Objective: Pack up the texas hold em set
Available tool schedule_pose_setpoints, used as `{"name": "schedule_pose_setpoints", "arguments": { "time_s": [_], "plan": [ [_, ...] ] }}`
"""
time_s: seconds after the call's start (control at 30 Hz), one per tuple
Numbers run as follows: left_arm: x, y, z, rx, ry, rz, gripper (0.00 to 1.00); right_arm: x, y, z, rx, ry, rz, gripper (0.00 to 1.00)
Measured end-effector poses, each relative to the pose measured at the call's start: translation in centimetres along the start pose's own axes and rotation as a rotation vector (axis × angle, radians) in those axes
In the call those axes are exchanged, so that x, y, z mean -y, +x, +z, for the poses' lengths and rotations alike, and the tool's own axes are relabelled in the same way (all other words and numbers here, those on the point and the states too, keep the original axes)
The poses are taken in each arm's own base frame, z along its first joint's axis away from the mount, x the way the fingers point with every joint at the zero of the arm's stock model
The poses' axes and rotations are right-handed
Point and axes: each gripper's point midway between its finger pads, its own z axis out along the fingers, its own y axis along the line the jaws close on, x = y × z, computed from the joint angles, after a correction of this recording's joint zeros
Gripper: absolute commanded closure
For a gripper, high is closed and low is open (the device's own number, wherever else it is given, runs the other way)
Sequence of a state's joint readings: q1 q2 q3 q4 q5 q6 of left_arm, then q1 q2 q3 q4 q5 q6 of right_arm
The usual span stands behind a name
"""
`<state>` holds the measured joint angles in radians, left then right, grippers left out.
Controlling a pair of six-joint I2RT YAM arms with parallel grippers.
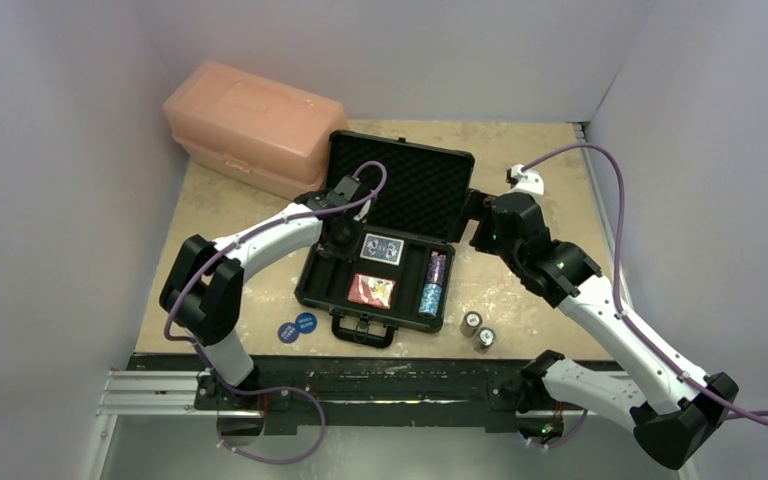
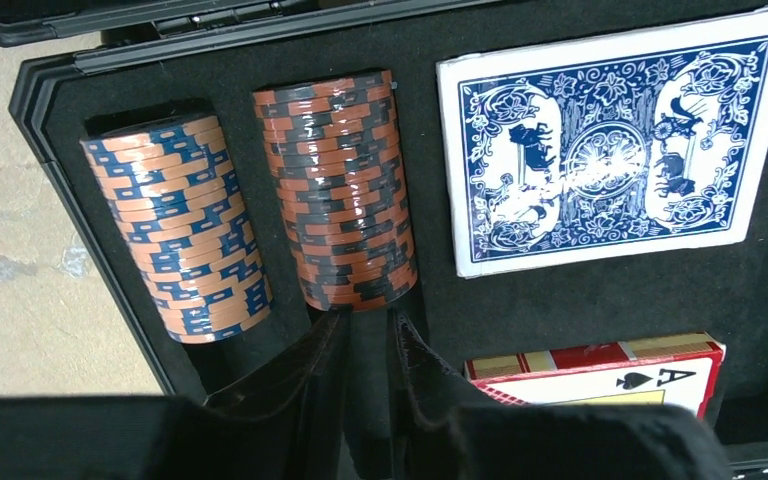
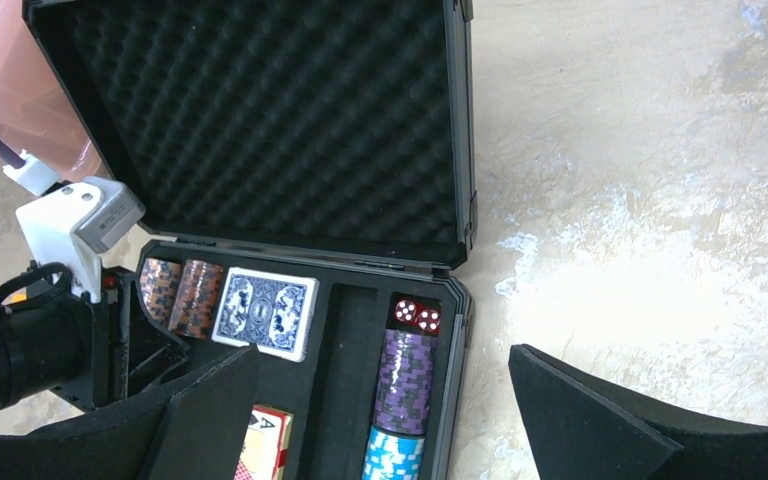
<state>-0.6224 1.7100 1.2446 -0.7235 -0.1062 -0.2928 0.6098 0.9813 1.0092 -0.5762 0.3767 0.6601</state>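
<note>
The black briefcase (image 1: 312,292) lies open with its foam lid (image 1: 400,185) raised. A blue deck (image 1: 381,248), a red deck (image 1: 371,290), purple chips (image 1: 436,267) and cyan chips (image 1: 430,298) sit in its slots. My left gripper (image 2: 365,318) is low in the case. Its jaws stand a narrow gap apart with nothing between them, tips against the end of the orange-black chip stack (image 2: 340,190). An orange-blue stack (image 2: 180,230) lies beside it. My right gripper (image 3: 382,350) hangs wide open over the case's right edge, above the purple chips (image 3: 405,380) and two red dice (image 3: 416,315).
Two short chip stacks (image 1: 477,330) stand on the table right of the case. Two blue round discs (image 1: 297,326) lie at its front left. A pink plastic box (image 1: 255,125) fills the back left corner. Walls close in on three sides.
</note>
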Motion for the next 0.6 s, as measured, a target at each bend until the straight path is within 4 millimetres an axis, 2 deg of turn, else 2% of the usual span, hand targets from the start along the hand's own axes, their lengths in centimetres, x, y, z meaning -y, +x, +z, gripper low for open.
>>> {"name": "schedule_pose_setpoints", "arguments": {
  "time_s": [0.2, 0.43, 0.6],
  "plan": [
    [0.1, -1.2, -1.7, 0.065, 0.016, -0.007, 0.7, 0.0, 0.0, 0.0, 0.0, 0.0, 0.007, 0.01],
    [-0.3, -3.1, -6.4, 0.214, 0.036, -0.022, 0.62, -0.1, 0.1, 0.2, -0.007, 0.005, 0.01, 0.01],
    [-1.1, -3.2, -9.6, 0.304, 0.032, -0.02, 0.54, 0.0, 0.2, 0.1, -0.014, 0.012, 0.008, 0.01]
  ]
}}
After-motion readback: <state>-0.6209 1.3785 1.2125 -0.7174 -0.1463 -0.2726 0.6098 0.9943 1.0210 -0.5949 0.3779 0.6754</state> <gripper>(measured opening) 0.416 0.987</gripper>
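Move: The orange-and-black chip stack lies straight ahead of the left hand, its middle about 4 cm out at nearly fingertip level, in its slot of the open case. The orange-and-blue stack is about 4 cm ahead and 5 cm left of this hand, the blue deck 3 cm ahead and 7 cm right, the red deck 6 cm back and 5 cm right. From the right hand, the orange-and-black stack is some 5 cm ahead, 25 cm left and 17 cm below. Almost straight up, gathering speed, the left hand lifts its nearly shut fingertips from the near end of the orange-and-black chip stack and out of the slot, rising about 10 cm clear of the case. The wrist tilts some 15 degrees so the fingers swing outward, and they spread to a bit under half open. ##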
